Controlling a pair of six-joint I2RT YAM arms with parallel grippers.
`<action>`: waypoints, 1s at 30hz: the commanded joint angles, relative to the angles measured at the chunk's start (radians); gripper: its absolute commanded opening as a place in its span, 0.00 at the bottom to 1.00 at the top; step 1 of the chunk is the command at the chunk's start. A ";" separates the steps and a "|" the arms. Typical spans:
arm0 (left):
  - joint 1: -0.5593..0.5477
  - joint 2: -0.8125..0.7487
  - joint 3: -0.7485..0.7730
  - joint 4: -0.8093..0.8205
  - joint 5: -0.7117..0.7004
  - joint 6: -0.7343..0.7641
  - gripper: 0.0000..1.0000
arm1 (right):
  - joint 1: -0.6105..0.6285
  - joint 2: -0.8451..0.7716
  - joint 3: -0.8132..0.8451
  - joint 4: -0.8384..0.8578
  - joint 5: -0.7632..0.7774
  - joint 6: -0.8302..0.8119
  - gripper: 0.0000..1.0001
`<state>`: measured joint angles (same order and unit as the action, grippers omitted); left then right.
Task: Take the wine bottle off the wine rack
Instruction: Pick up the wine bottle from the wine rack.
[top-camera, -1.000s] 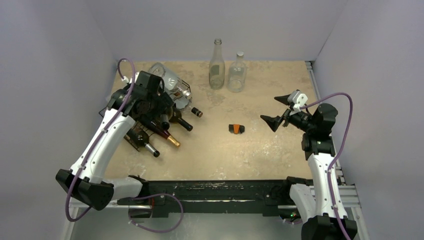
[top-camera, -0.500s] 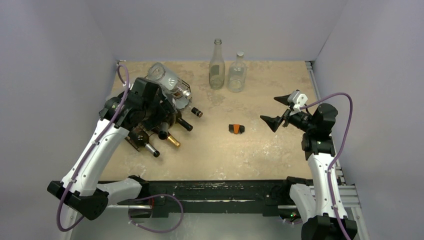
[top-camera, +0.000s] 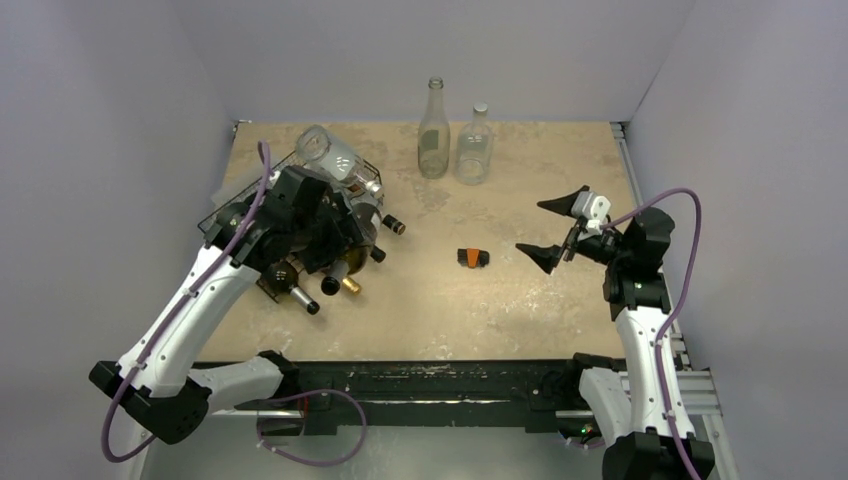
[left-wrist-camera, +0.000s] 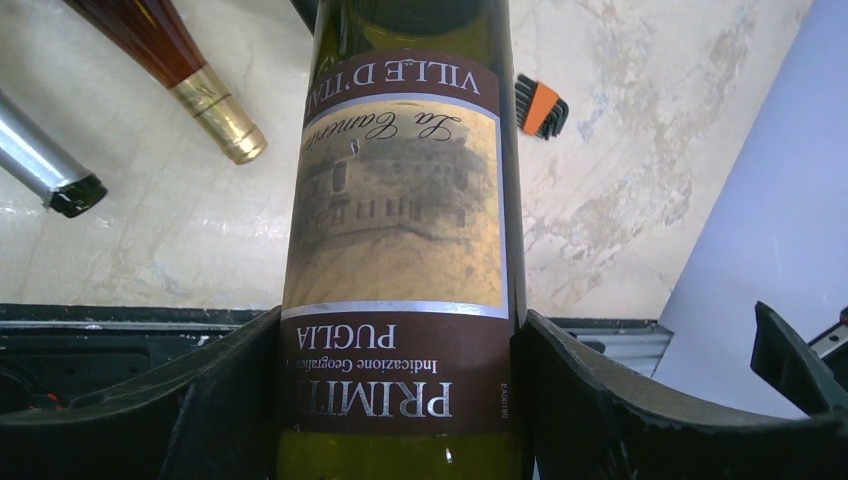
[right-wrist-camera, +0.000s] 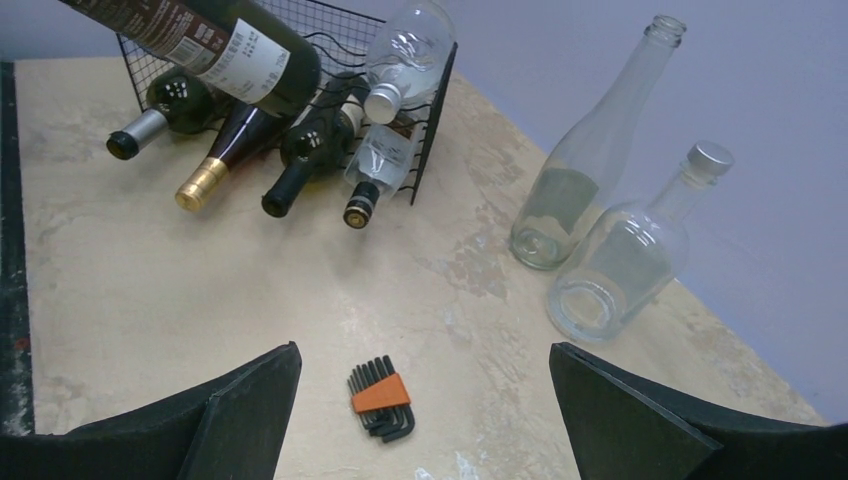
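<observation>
My left gripper (left-wrist-camera: 400, 330) is shut on the wine bottle (left-wrist-camera: 400, 200), a dark bottle with a brown and tan label, one finger on each side of its labelled body. In the right wrist view the wine bottle (right-wrist-camera: 235, 55) hangs tilted over the front of the wine rack (right-wrist-camera: 432, 95), a black wire-mesh rack; I cannot tell whether the two touch. From above, my left gripper (top-camera: 322, 240) covers most of the bottle. Several other bottles lie in the wine rack (top-camera: 368, 178) with necks pointing out. My right gripper (top-camera: 535, 227) is open and holds nothing.
A small orange and black hex key set (top-camera: 472, 258) lies mid-table, below my right gripper (right-wrist-camera: 422, 352). Two empty clear glass bottles (top-camera: 433, 135) (top-camera: 474, 145) stand at the back wall. A clear bottle (top-camera: 330, 155) lies on top of the rack. Walls close in on three sides.
My left arm has drawn the wine bottle toward the table's near side, out over the rack's front. My right gripper has shifted slightly toward the table's near side, still open.
</observation>
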<state>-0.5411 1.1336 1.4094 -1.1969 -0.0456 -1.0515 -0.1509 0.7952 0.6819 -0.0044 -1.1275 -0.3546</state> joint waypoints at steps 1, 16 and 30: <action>-0.053 -0.002 0.017 0.127 0.041 0.000 0.00 | 0.000 -0.024 -0.004 -0.044 -0.091 -0.066 0.99; -0.247 0.162 0.038 0.248 0.110 -0.061 0.00 | 0.082 -0.024 -0.046 -0.302 -0.212 -0.564 0.99; -0.382 0.358 0.122 0.334 0.199 -0.093 0.00 | 0.301 0.026 -0.148 -0.234 -0.035 -0.737 0.99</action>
<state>-0.8948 1.4708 1.4448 -0.9863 0.0895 -1.1164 0.1127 0.8116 0.5518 -0.2886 -1.2140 -1.0428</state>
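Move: The left gripper already holds the wine bottle round its shoulder, its middle about 4 cm ahead, 2 cm right and 3 cm below. The open right gripper is some 31 cm to the left hand's right and 3 cm ahead, level in height. The rack lies 13 cm ahead, 16 cm left and 15 cm below. From the right hand, the bottle is 29 cm left and 1 cm ahead, the hex keys 8 cm left, 1 cm back and 22 cm below. Keep the left fingers shut on the bottle and carry it about 15 cm right, away from the rack and towards the right gripper, sinking some 5 cm after a level start and swinging the wrist clockwise. Meanwhile bring the right hand, jaws wide open, down 8 cm, left and back some 6 cm each, turning counter-clockwise to meet the bottle. ##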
